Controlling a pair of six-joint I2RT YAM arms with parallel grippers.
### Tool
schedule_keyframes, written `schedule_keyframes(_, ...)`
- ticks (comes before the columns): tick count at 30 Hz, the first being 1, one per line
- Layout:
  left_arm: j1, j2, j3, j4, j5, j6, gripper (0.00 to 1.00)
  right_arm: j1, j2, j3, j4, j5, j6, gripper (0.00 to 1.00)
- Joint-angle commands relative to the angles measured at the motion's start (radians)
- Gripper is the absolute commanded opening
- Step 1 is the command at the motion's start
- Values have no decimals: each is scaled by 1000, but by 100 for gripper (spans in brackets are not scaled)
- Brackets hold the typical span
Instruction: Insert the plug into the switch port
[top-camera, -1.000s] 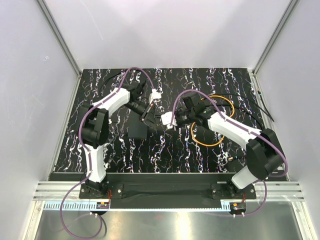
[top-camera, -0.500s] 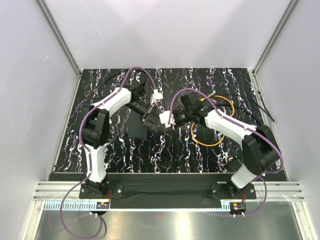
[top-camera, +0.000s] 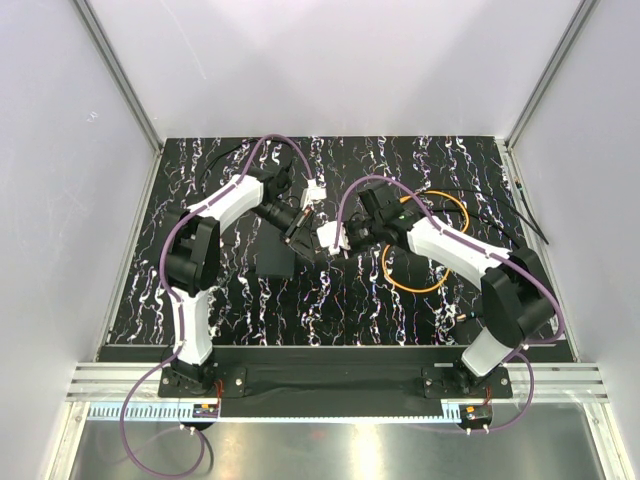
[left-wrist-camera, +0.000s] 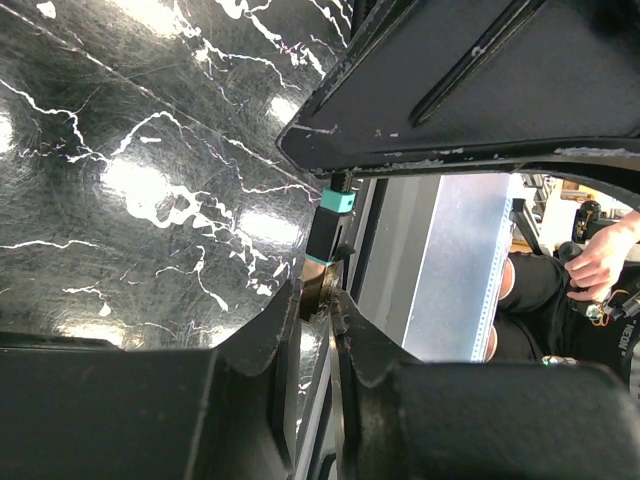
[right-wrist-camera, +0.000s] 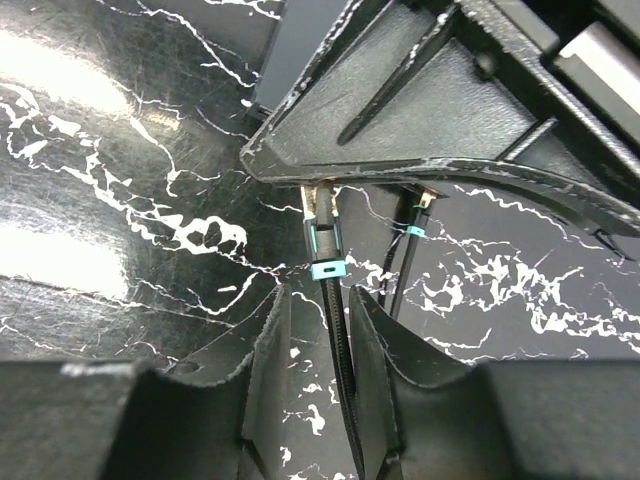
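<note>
The switch box (top-camera: 275, 258) is a flat black rectangle lying on the table just below my left gripper (top-camera: 299, 232); its port does not show. My left gripper (left-wrist-camera: 318, 296) is shut on the brass tip of a teal-banded connector (left-wrist-camera: 327, 226) on a thin black braided cable (right-wrist-camera: 341, 350). That cable runs between the fingers of my right gripper (right-wrist-camera: 318, 297), which stands open around it just behind the connector (right-wrist-camera: 322, 246). The orange cable (top-camera: 430, 285) lies coiled under my right arm. Its plug is hidden.
Thin black cables (top-camera: 520, 215) trail off the table's right edge. The two grippers face each other tip to tip at the table's middle (top-camera: 318, 240). The table top is glossy black marble pattern (top-camera: 400, 320), with white walls around.
My right gripper has slid a little to the left, closer to the left gripper. The left gripper has kept its hold and place.
</note>
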Motion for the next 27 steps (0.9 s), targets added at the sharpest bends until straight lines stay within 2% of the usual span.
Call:
schedule_keyframes(1, -3, -3, 37, 9, -7, 17, 0, 15, 7, 49, -27, 7, -14, 35)
schedule_keyframes(7, -3, 0, 37, 10, -21, 14, 0, 18, 19, 75, -55, 9, -23, 29)
schedule_keyframes(9, -3, 2, 37, 13, -23, 12, 0, 18, 26, 85, -61, 10, -25, 21)
schedule_keyframes(12, -4, 0, 32, 18, -12, 11, 0, 23, 31, 86, -64, 18, -17, 0)
schedule_keyframes(13, -3, -4, 26, 25, -10, 6, 11, 26, 30, 83, -50, 22, -5, 0)
schedule_keyframes(15, 17, -41, -3, 94, 19, -46, 25, 26, 27, 60, -13, 42, 62, 0)
schedule_keyframes(16, 28, -61, -43, 131, 30, -75, 39, 26, 23, 48, 34, 56, 93, 0)
schedule_keyframes(17, 60, -81, -70, 224, 34, -113, 43, 28, 22, 36, 66, 74, 131, 0)
schedule_keyframes(19, 97, -154, -142, 318, 36, -213, 50, 29, 28, 6, 163, 146, 275, 0)
schedule_keyframes(20, 132, -181, -170, 419, 21, -288, 54, 31, 49, 5, 180, 203, 379, 0)
schedule_keyframes(23, 201, -294, -268, 582, -31, -414, 57, 32, 103, 49, 175, 287, 518, 0)
schedule_keyframes(27, 276, -331, -344, 677, -119, -503, 60, 40, 180, 110, 148, 375, 636, 0)
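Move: The left hand grips the plug by its nose, the plug's middle only about 1 cm to its right; the switch's middle lies roughly 6 cm ahead, 10 cm left and 9 cm below. From the right hand, whose parted fingers straddle the cable behind the plug, the plug is about 3 cm left and 2 cm lower. Its switch port lies some 4 cm ahead, 9 cm left and 10 cm below that hand; a second plug at the switch stands about 3 cm beyond the port. The right fingers close on the cable just behind the plug, both hands nearly still, and then the left fingers open and let go of its nose. The left hand pulls off left and forward, about 9 cm, rising slightly and turning counter-clockwise. The right keeps its pinch and sinks and reaches forward, some 4 cm each, turning about 25 degrees clockwise and bringing the nose towards the switch port. ##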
